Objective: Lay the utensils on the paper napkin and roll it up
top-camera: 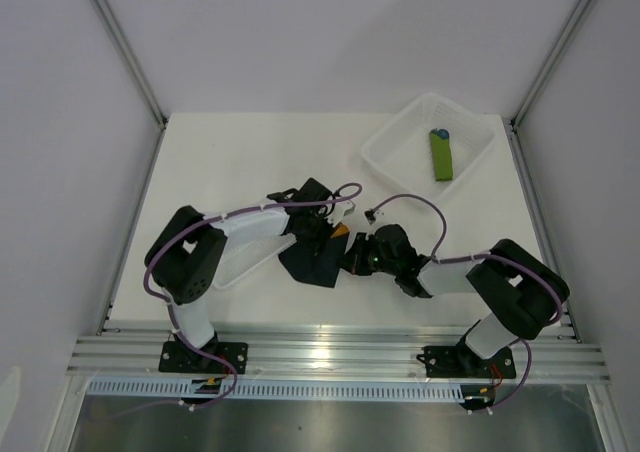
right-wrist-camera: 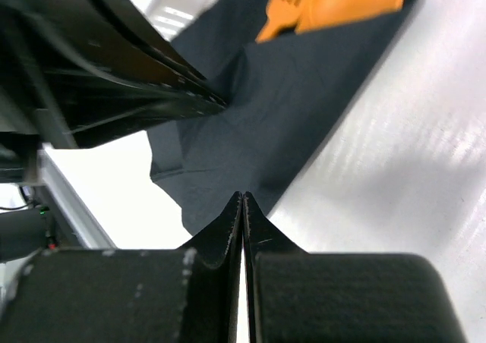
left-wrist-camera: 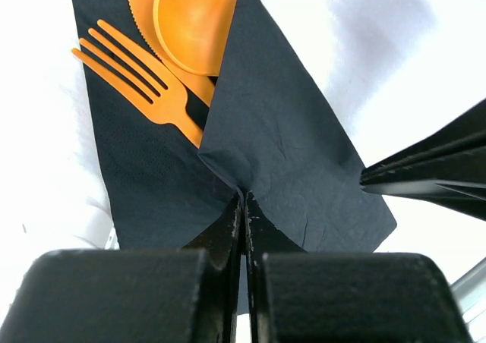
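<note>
The black paper napkin [top-camera: 308,259] lies in the middle of the table, between my two arms. In the left wrist view the napkin [left-wrist-camera: 288,153] has one flap folded over the orange utensils. An orange fork [left-wrist-camera: 140,77], a spoon bowl [left-wrist-camera: 194,20] and a knife blade [left-wrist-camera: 139,1] stick out from under that flap. My left gripper [left-wrist-camera: 244,197] is shut on the folded edge of the napkin. My right gripper [right-wrist-camera: 243,197] is shut, its tips at the napkin's [right-wrist-camera: 281,108] near corner, and nothing shows between its jaws. The utensils [right-wrist-camera: 334,1] show orange at the far end.
A clear plastic tray [top-camera: 392,142] stands at the back right with a green rolled bundle [top-camera: 441,155] in it. Another clear container [top-camera: 235,264] sits beside the left arm. A metal rail [top-camera: 330,352] runs along the near table edge.
</note>
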Tool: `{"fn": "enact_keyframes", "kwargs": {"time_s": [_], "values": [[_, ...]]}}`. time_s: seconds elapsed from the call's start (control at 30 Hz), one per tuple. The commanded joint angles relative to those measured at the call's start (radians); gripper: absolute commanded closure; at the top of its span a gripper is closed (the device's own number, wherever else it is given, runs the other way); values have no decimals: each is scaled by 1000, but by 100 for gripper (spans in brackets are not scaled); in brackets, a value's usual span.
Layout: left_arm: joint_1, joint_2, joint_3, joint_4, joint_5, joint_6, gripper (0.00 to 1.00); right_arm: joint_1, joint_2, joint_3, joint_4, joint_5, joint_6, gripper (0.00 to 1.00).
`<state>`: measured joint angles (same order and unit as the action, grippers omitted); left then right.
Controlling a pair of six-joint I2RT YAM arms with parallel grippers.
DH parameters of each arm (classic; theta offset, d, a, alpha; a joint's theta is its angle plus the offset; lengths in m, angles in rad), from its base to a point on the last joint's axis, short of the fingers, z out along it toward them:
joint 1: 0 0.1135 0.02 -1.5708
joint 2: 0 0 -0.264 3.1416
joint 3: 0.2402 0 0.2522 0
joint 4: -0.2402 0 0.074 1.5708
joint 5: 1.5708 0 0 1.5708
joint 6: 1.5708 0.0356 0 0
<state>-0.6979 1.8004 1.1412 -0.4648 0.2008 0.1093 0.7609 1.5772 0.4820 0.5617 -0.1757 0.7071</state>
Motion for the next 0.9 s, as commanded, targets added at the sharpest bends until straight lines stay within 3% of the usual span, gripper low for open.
{"fn": "enact_keyframes", "kwargs": {"time_s": [0.0, 0.23, 0.53, 0.87], "values": [[12, 10, 35, -26, 22, -5, 99, -5, -43, 4, 58, -25, -4, 100], [12, 31, 46, -43, 40, -17, 94, 5, 29, 53, 109, -51, 14, 100], [17, 31, 43, -49, 48, -20, 80, 17, 154, 96, 219, -73, 46, 100], [18, 37, 46, -61, 45, -11, 72, 20, 224, 118, 161, -5, 95, 100]]}}
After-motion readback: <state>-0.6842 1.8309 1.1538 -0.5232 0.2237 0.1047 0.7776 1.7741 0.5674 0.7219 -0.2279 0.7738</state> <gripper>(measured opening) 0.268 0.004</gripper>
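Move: My left fingertips are shut on the inner edge of the napkin's folded flap; the flap's middle lies about 2 cm back and 2 cm right of them, about 1 cm lower. From my right fingertips, that middle is some 2 cm ahead, 2 cm left and 2 cm down. The spoon bowl sits about 9 cm ahead of the right hand and 1 cm left, with the fork head about 10 cm ahead and 3 cm left, both also about 2 cm lower. I carry my closed right fingers about 3.5 cm left and slightly forward in a low arc, up some 1.5 cm and then down 2.5 cm, onto the folded flap beside my left fingertips. My left hand stays nearly in place, easing about a centimetre down, back and left, while its fingers open roughly a quarter and loosen their pinch on the flap's edge. ##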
